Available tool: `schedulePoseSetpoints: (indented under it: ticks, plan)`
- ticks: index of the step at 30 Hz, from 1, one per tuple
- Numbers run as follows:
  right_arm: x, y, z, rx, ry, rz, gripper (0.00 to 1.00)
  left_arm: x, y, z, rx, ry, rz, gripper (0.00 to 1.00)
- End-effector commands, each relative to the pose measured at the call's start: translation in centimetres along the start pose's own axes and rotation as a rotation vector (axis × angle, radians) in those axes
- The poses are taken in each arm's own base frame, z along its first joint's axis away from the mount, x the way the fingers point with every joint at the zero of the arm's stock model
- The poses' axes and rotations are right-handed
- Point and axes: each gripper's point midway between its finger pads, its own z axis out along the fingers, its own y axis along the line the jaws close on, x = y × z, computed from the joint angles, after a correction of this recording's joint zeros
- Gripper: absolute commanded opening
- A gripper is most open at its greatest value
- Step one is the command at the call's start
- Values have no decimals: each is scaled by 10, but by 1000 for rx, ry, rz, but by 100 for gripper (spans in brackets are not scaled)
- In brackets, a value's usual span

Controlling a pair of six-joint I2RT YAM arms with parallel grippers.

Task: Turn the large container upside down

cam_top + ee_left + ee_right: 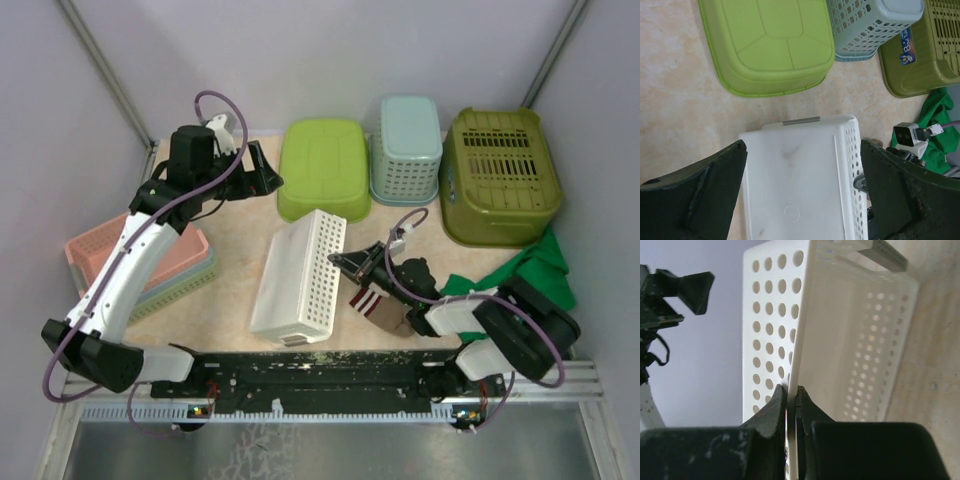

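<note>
The large white perforated basket (pixel 295 275) lies tipped on its side in the middle of the table, its solid bottom facing up and left and its holed wall to the right. My right gripper (pixel 341 262) is shut on that wall's rim; the right wrist view shows both pads (pixel 776 400) pinching the thin white edge (pixel 799 340). My left gripper (pixel 266 181) is open and empty, up in the air behind the basket. The left wrist view shows the basket's bottom (pixel 800 175) below and between its spread fingers (pixel 700 190).
At the back stand an upturned lime tub (pixel 323 167), a pale blue-green holed basket (pixel 406 148) and an olive basket (pixel 500 175). A green cloth (pixel 535 270) lies at the right. A pink basket (pixel 100 245) stacked on another sits at the left. A brown striped item (pixel 375 305) lies beneath my right arm.
</note>
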Motion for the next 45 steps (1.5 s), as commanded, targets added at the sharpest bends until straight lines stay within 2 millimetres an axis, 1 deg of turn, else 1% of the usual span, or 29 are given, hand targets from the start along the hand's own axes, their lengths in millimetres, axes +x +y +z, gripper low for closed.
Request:
schedulePoseSetpoints:
  ticks: [1, 3, 6, 8, 10, 11, 13, 14, 16, 17, 20, 22, 23, 24, 25, 27, 30, 32, 34, 37, 39, 41, 42, 43, 45]
  plan:
    - [14, -90, -6, 287, 60, -59, 0, -4, -2, -6, 6, -32, -1, 99]
    - [13, -96, -4, 307, 62, -65, 0, -1, 1, -6, -5, -22, 1, 99]
    - [13, -108, -7, 360, 63, -69, 1, 6, 9, -6, -35, -2, 15, 100]
    - [13, -118, -12, 412, 65, -78, 6, 12, 17, -7, -68, 11, 26, 100]
    - [11, -127, -16, 472, 69, -104, 16, 18, 25, -10, -99, 29, 36, 100]
    - [10, -132, -18, 514, 75, -123, 24, 22, 29, -10, -113, 40, 39, 100]
    - [6, -141, -24, 606, 86, -174, 44, 31, 39, -10, -140, 61, 40, 100]
    - [2, -143, -27, 650, 86, -205, 50, 35, 43, -10, -149, 70, 40, 100]
    - [-7, -146, -36, 738, 86, -270, 59, 43, 50, -10, -158, 87, 34, 100]
    - [-11, -145, -39, 775, 84, -297, 61, 47, 53, -9, -159, 97, 30, 100]
    - [-26, -133, -47, 838, 76, -386, 62, 53, 59, -8, -164, 115, 23, 100]
    - [-36, -118, -51, 853, 56, -438, 62, 57, 64, -8, -182, 128, 33, 99]
    - [-40, -113, -58, 877, 52, -453, 63, 63, 69, -9, -200, 145, 40, 100]
    - [-46, -104, -62, 883, 37, -485, 63, 68, 75, -10, -226, 159, 48, 100]
    - [-52, -92, -66, 875, 15, -506, 63, 82, 84, -13, -258, 207, 55, 99]
    - [-61, -76, -75, 878, -13, -546, 63, 104, 94, -18, -289, 270, 53, 99]
    - [-65, -60, -88, 876, -25, -571, 62, 141, 96, -18, -270, 360, 11, 99]
    - [-55, -54, -89, 844, 15, -561, 60, 164, 98, -18, -268, 418, -17, 99]
    - [-38, -52, -84, 809, 68, -554, 59, 180, 98, -17, -267, 451, -38, 99]
    - [-3, -55, -71, 783, 164, -563, 59, 194, 100, -16, -270, 476, -57, 99]
    - [13, -62, -62, 785, 214, -547, 59, 203, 103, -17, -277, 493, -63, 99]
    - [15, -69, -57, 815, 219, -536, 59, 210, 102, -17, -261, 510, -79, 100]
    - [13, -69, -56, 829, 212, -541, 59, 214, 97, -17, -231, 520, -92, 100]
    - [9, -66, -55, 835, 193, -545, 59, 218, 90, -17, -191, 530, -109, 100]
    - [-5, -52, -56, 843, 136, -576, 59, 225, 74, -14, -98, 541, -146, 99]
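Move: The right hand already pinches the raised right rim of the large white container; the container's middle is about 8 cm to its left, 2 back and 6 below, tilted bottom-up. The striped sock lies some 13 cm to the right and 7 back, 16 lower. From the left hand the container's middle is about 14 cm back, 4 right and 21 below, with the green tray 11 ahead, 9 right and 26 below. The right fingers keep their pinch on the white container's rim for about 4 cm of lowering, then open and let go. That hand sinks on, rolls some 60 degrees to point down, backs off right and up, then dips back beside the container, above the sock. The left hand, open, comes down about 20 cm and back 12, drifting left and tipping down, to just above the container's left edge. ##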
